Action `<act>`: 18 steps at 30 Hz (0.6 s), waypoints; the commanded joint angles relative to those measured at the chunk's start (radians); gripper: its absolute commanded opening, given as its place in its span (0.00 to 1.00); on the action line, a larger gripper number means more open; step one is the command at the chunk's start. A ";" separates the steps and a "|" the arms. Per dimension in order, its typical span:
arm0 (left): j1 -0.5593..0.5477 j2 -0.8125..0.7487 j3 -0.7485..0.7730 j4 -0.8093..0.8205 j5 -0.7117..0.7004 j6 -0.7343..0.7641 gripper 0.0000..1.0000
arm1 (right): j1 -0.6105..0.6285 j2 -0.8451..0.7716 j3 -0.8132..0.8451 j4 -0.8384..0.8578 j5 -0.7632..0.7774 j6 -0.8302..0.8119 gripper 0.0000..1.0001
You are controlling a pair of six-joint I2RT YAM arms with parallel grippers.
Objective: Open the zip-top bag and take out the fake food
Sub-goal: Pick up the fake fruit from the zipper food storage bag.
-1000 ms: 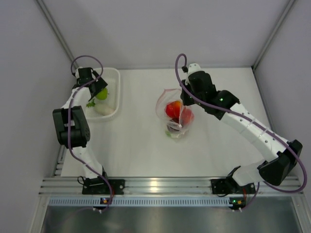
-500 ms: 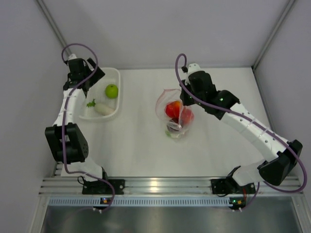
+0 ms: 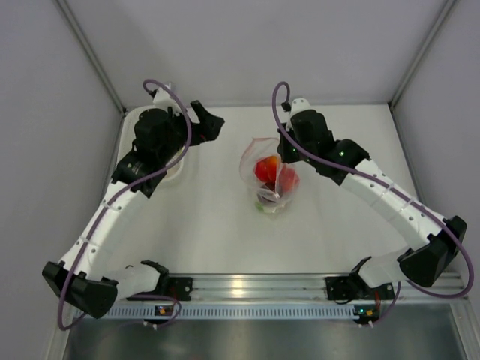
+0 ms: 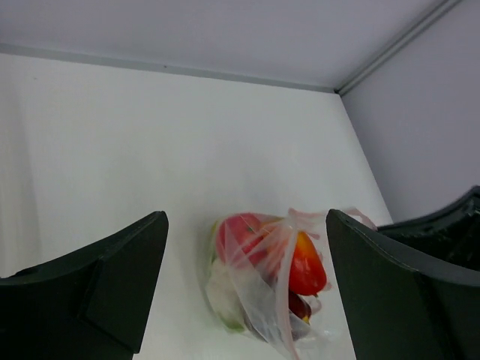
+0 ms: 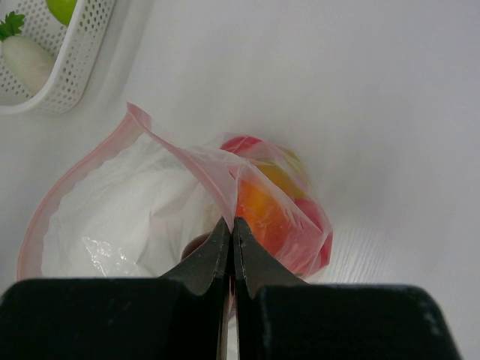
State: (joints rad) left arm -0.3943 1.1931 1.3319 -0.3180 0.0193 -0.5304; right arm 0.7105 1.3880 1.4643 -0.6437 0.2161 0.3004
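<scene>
The clear zip-top bag stands in the middle of the table with its pinkish zip edge open. Inside it lie red, orange-red and dark purple fake food. My right gripper is shut on the bag's upper edge and holds it up. My left gripper is open and empty, left of the bag and apart from it. The bag shows between its fingers. A green fruit and the white radish lie in the basket.
The white perforated basket stands at the far left of the table. In the top view my left arm covers most of it. Grey walls close the table at the back and both sides.
My left gripper let the green fruit go into the basket, then swung right from the basket towards the bag. My right gripper has kept its hold on the bag's edge.
</scene>
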 commanded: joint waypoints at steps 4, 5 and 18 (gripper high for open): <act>-0.225 -0.027 -0.037 0.013 -0.090 -0.048 0.87 | -0.013 -0.029 0.041 0.019 0.019 0.031 0.00; -0.288 -0.023 -0.037 0.013 -0.103 -0.054 0.82 | -0.013 -0.032 0.038 0.021 0.025 0.035 0.00; -0.509 0.105 -0.054 0.143 -0.220 -0.114 0.40 | 0.001 -0.093 -0.021 0.068 0.049 0.068 0.00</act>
State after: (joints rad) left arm -0.8986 1.2682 1.2842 -0.2821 -0.1734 -0.6285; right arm 0.7109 1.3315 1.4506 -0.6350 0.2611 0.3515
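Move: The orange-red fruit in the open bag lies some 16 cm to the left gripper's right, about level with it front to back and roughly 20 cm lower. The right gripper, pinching the bag's rim, is about 19 cm right, 5 cm back and 8 cm lower; the dark fruit sits about 4 cm nearer the base than the orange-red one and a little deeper. From the right gripper the orange-red fruit is about 6 cm ahead, 3 cm left and 12 cm down. Bring the left gripper swiftly some 15 cm to the right and about 9 cm back towards the bag's open mouth, sinking some 4 cm mostly late on. Swing the fingers clockwise about 15 degrees and narrow them from nearly wide open to less than half. Keep the rim pinched shut in the right gripper and raise it about 2 cm, easing slightly right. ##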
